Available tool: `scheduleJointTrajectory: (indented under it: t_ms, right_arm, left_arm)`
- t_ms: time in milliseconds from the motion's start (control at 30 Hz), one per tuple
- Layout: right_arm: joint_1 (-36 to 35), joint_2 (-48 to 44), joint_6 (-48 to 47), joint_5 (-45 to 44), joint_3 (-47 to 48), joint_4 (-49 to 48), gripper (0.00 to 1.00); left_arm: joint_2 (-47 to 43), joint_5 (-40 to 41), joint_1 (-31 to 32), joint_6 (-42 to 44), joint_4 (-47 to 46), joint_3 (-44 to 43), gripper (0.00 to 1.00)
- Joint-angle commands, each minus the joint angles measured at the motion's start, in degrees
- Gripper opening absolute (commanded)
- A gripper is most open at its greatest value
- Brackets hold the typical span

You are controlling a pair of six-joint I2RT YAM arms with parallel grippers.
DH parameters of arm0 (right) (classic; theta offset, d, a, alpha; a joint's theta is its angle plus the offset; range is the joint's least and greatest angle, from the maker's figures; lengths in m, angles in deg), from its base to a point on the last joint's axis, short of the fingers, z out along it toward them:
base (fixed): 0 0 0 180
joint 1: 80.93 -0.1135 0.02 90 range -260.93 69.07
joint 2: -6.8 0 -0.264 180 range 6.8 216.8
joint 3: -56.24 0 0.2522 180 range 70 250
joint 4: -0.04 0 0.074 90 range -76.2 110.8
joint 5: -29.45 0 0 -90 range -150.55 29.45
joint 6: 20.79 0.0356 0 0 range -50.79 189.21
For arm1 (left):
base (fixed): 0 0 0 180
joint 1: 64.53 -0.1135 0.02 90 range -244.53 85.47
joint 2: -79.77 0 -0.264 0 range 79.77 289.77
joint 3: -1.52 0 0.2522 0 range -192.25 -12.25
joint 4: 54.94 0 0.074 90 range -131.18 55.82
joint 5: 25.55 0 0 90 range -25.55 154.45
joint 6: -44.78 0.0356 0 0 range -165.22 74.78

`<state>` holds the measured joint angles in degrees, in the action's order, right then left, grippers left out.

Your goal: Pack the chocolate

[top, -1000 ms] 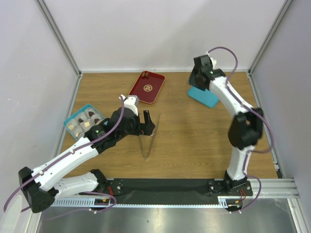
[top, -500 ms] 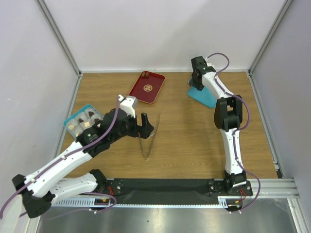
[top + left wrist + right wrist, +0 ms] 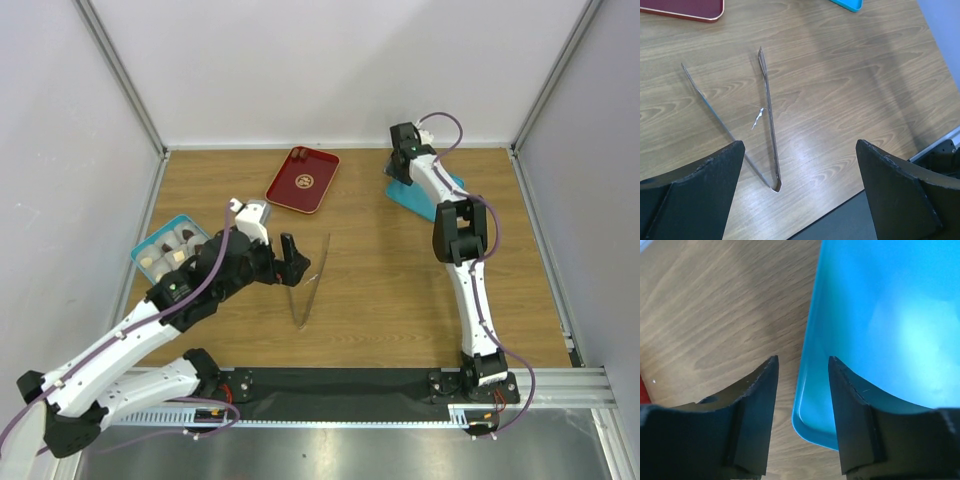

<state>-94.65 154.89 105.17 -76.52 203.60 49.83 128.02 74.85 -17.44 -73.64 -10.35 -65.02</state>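
Note:
Several small dark and pale pieces of chocolate (image 3: 173, 249) sit in the compartments of the teal box (image 3: 147, 247) at the left. Two dark pieces (image 3: 300, 155) lie at the far end of the red tray (image 3: 310, 190). My left gripper (image 3: 290, 260) (image 3: 800, 192) hovers open and empty above the metal tongs (image 3: 308, 287) (image 3: 767, 117), which lie spread on the wood. My right gripper (image 3: 405, 165) (image 3: 803, 365) is at the teal lid (image 3: 428, 198) (image 3: 890, 315). Its jaws straddle the lid's left rim near a corner, partly open, with a gap on each side.
White walls with metal corner posts close off the back and sides. A black strip (image 3: 350, 382) runs along the near edge by the arm bases. The lid's corner (image 3: 847, 4) and the tray's edge (image 3: 690, 11) show at the top of the left wrist view.
The left gripper has barely moved and still hovers above the tongs. The right arm has stretched farther back over the lid's edge, and its jaws have narrowed slightly.

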Motion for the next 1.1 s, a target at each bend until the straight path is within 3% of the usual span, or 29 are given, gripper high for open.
scheduleJointTrajectory:
  t_ms: [0,200,300,400,467,533,667,733,967,1067]
  right_arm:
    - [-1.0,2.5,-3.7,-2.8,2.3,0.8,0.49]
    - [-1.5,2.9,-8.9,-0.4,0.8,0.8,0.37]
    - [-1.8,2.8,-10.9,2.2,0.3,1.1,0.25]
    - [-2.3,0.7,-12.7,6.5,-1.1,1.1,0.06]
    - [-2.5,-1.8,-13.3,9.9,-3.0,0.5,0.00]
    - [-3.1,-7.5,-13.6,12.5,-8.3,-1.1,0.00]
    - [-3.2,-20.4,-12.1,19.7,-21.5,-7.7,0.00]
    - [-3.2,-24.7,-11.4,21.5,-27.5,-11.3,0.00]
    - [-2.9,-38.3,-8.3,33.3,-35.1,-15.0,0.00]
    - [-2.6,-43.8,-2.9,38.7,-36.7,-18.4,0.00]
  left_arm:
    - [2.2,2.2,0.2,1.2,0.2,-4.0,1.00]
    - [1.3,5.5,0.0,2.0,2.0,-5.0,1.00]
    - [-0.1,5.3,-0.1,1.5,1.3,-5.0,1.00]
    - [0.1,5.3,-0.9,1.2,2.0,-6.2,0.99]
    - [0.5,2.9,-2.3,1.1,2.5,-7.2,0.98]
    - [0.7,0.0,-6.3,1.1,2.2,-7.4,0.97]
    - [2.2,-14.8,-18.3,1.4,0.6,-8.0,0.96]
    - [3.6,-18.6,-20.9,1.8,-0.2,-9.0,0.96]
    - [10.5,-29.2,-27.5,0.2,-3.6,-14.0,0.96]
    - [13.2,-39.6,-31.3,-4.2,-10.6,-13.4,0.96]
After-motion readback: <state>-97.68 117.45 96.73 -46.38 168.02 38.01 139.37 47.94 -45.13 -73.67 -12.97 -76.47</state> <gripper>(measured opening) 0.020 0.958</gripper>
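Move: The blue lid's left edge already lies between the right hand's parted fingers. The lid's middle is about 8 cm to their right, 4 cm back and a couple of centimetres lower. The red tray sits some 23 cm to the right hand's left, about 1 cm back; the V-shaped tongs lie roughly 20 cm left and 35 cm back of it. From the left hand, the lid is about 36 cm ahead, 28 cm right and 23 cm below. Closing on the blue lid's left edge almost in place, the right fingers pinch it. The hand then draws back about 12 cm, drifting left, and climbs some 16 cm with the lid, turning about 30 degrees counter-clockwise as its left side rises. Fingers still wide, the empty left hand goes forward about 8 cm and up 5, swinging a little left. ##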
